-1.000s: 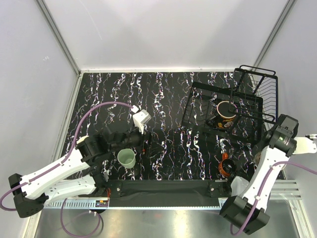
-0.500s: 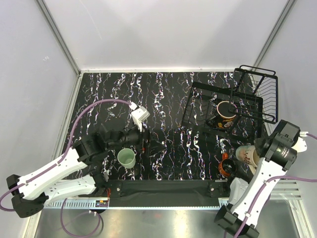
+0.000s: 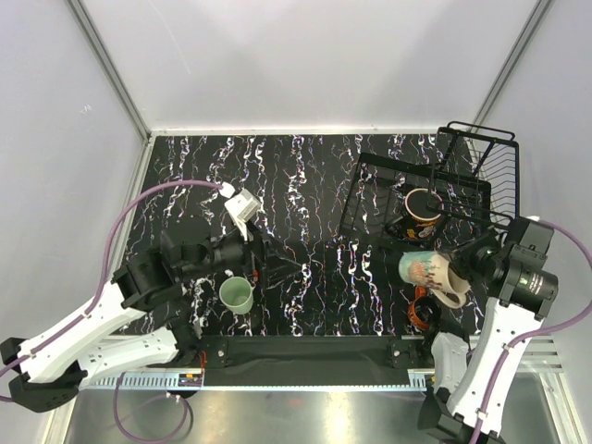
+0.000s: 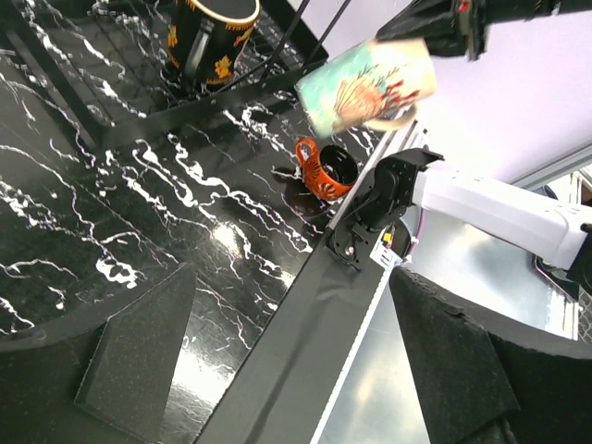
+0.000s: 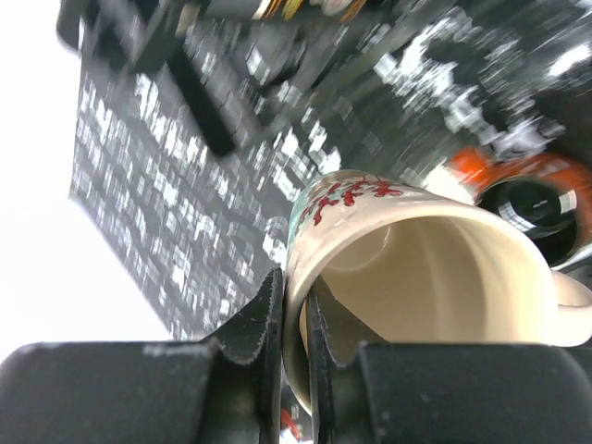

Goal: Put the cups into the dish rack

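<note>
My right gripper (image 5: 294, 314) is shut on the rim of a cream-beige cup (image 5: 421, 264), one finger inside and one outside. The cup (image 3: 427, 273) hangs tilted on its side in the air, just in front of the dish rack (image 3: 370, 199); it bears a teal and red print (image 4: 365, 81). A black patterned cup (image 3: 423, 208) stands in the rack's basket. On the table below the held cup sits an orange and black cup (image 3: 424, 311). Left of centre stands a mint-green cup (image 3: 237, 294). My left gripper (image 3: 285, 266) hovers open and empty just right of it.
The rack's taller slotted section (image 3: 495, 171) rises at the far right by the wall. A black bar (image 3: 305, 350) with both arm bases runs along the table's near edge. Grey walls close in the left, back and right sides.
The right arm has lifted the cream-beige cup from low at the table's right edge and carried it left toward the rack. The left arm has risen slightly.
</note>
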Available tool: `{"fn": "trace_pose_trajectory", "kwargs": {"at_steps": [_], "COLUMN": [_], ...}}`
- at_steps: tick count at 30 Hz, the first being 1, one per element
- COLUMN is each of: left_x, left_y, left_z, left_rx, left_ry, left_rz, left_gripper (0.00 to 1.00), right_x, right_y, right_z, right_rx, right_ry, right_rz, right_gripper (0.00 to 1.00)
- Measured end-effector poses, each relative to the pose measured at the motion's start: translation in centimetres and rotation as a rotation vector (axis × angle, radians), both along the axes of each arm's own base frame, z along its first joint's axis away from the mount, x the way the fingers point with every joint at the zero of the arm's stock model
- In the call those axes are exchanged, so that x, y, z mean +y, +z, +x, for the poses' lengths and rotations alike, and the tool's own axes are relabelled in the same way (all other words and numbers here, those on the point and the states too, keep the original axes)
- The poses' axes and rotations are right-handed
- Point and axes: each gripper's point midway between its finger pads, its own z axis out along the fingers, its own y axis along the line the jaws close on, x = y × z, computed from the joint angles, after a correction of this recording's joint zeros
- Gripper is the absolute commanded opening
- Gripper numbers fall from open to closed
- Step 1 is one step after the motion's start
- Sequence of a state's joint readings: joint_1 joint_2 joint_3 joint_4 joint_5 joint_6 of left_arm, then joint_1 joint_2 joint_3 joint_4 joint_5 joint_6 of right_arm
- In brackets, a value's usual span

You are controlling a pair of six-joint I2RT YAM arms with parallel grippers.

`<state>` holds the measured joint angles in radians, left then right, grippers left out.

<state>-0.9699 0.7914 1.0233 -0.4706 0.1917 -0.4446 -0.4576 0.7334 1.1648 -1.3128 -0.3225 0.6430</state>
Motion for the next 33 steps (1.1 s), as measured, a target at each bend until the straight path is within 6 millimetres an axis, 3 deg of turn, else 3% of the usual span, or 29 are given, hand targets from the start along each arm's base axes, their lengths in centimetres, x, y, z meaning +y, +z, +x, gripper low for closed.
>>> {"fn": "trace_pose_trajectory", "kwargs": {"at_steps": [6, 11, 18, 24, 26, 28, 30, 33], "left_x": [0.7, 1.6, 3.4, 5.4, 5.0, 4.0, 2.1, -0.9], "left_y": [1.0, 2.2, 4.0, 6.3, 7.1, 7.3, 6.8, 4.9], "left_z": [0.2, 0.4, 1.7, 2.1, 2.2, 2.6, 3.2, 4.3], "left_rx": [-0.030, -0.064, -0.141, -0.213, -0.231, -0.232, -0.228, -0.225], "left_ry": [0.025, 0.064, 0.176, 0.262, 0.256, 0.242, 0.208, 0.161], "left_rz": [-0.023, -0.052, -0.091, -0.200, -0.241, -0.260, -0.261, -0.252], "left_gripper": [0.94, 0.94, 0.95, 0.96, 0.95, 0.89, 0.87, 0.92], "right_x": [4.7, 8.1, 13.0, 15.0, 15.4, 15.8, 16.2, 16.6], "right_y": [0.6, 1.8, 5.5, 9.9, 11.7, 13.5, 15.5, 18.9], "right_z": [-0.3, 1.0, 6.4, 10.2, 11.2, 11.8, 12.1, 12.0], "right_rx": [-0.030, -0.039, -0.104, -0.251, -0.302, -0.354, -0.403, -0.480], "right_ry": [0.210, 0.371, 0.543, 0.585, 0.598, 0.617, 0.630, 0.659], "right_rz": [0.145, 0.267, 0.396, 0.522, 0.564, 0.613, 0.677, 0.772], "right_gripper": [0.00, 0.00, 0.00, 0.00, 0.00, 0.00, 0.00, 0.00]}}
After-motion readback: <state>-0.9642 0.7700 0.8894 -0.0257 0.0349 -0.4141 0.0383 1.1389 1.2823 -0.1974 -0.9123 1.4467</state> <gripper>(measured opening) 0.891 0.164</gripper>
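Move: The cream-and-teal mug is already pinched by its rim, its middle about 5 cm left of the right hand, 1 cm nearer the base and 2 cm lower. The open left gripper lies some 35 cm left, 4 cm back and 7 cm higher. About 20 cm below the right hand, the black mug in the rack is roughly 14 cm ahead and 1 cm right; the orange cup is 7 cm back and 1 cm right. From the left hand, the held mug is some 30 cm right, 3 cm ahead and 8 cm lower. The mug, still pinched by its rim in the right fingers, is carried first left, then also forward, finally mostly up: about 19 cm up, 17 left and 12 forward, closing sideways on the left gripper while the wrist swings the fingers from forward-and-down to level, forward-left. The left hand stays open, rises some 7 cm drifting left, then turns back right and forward, sinking slightly. ##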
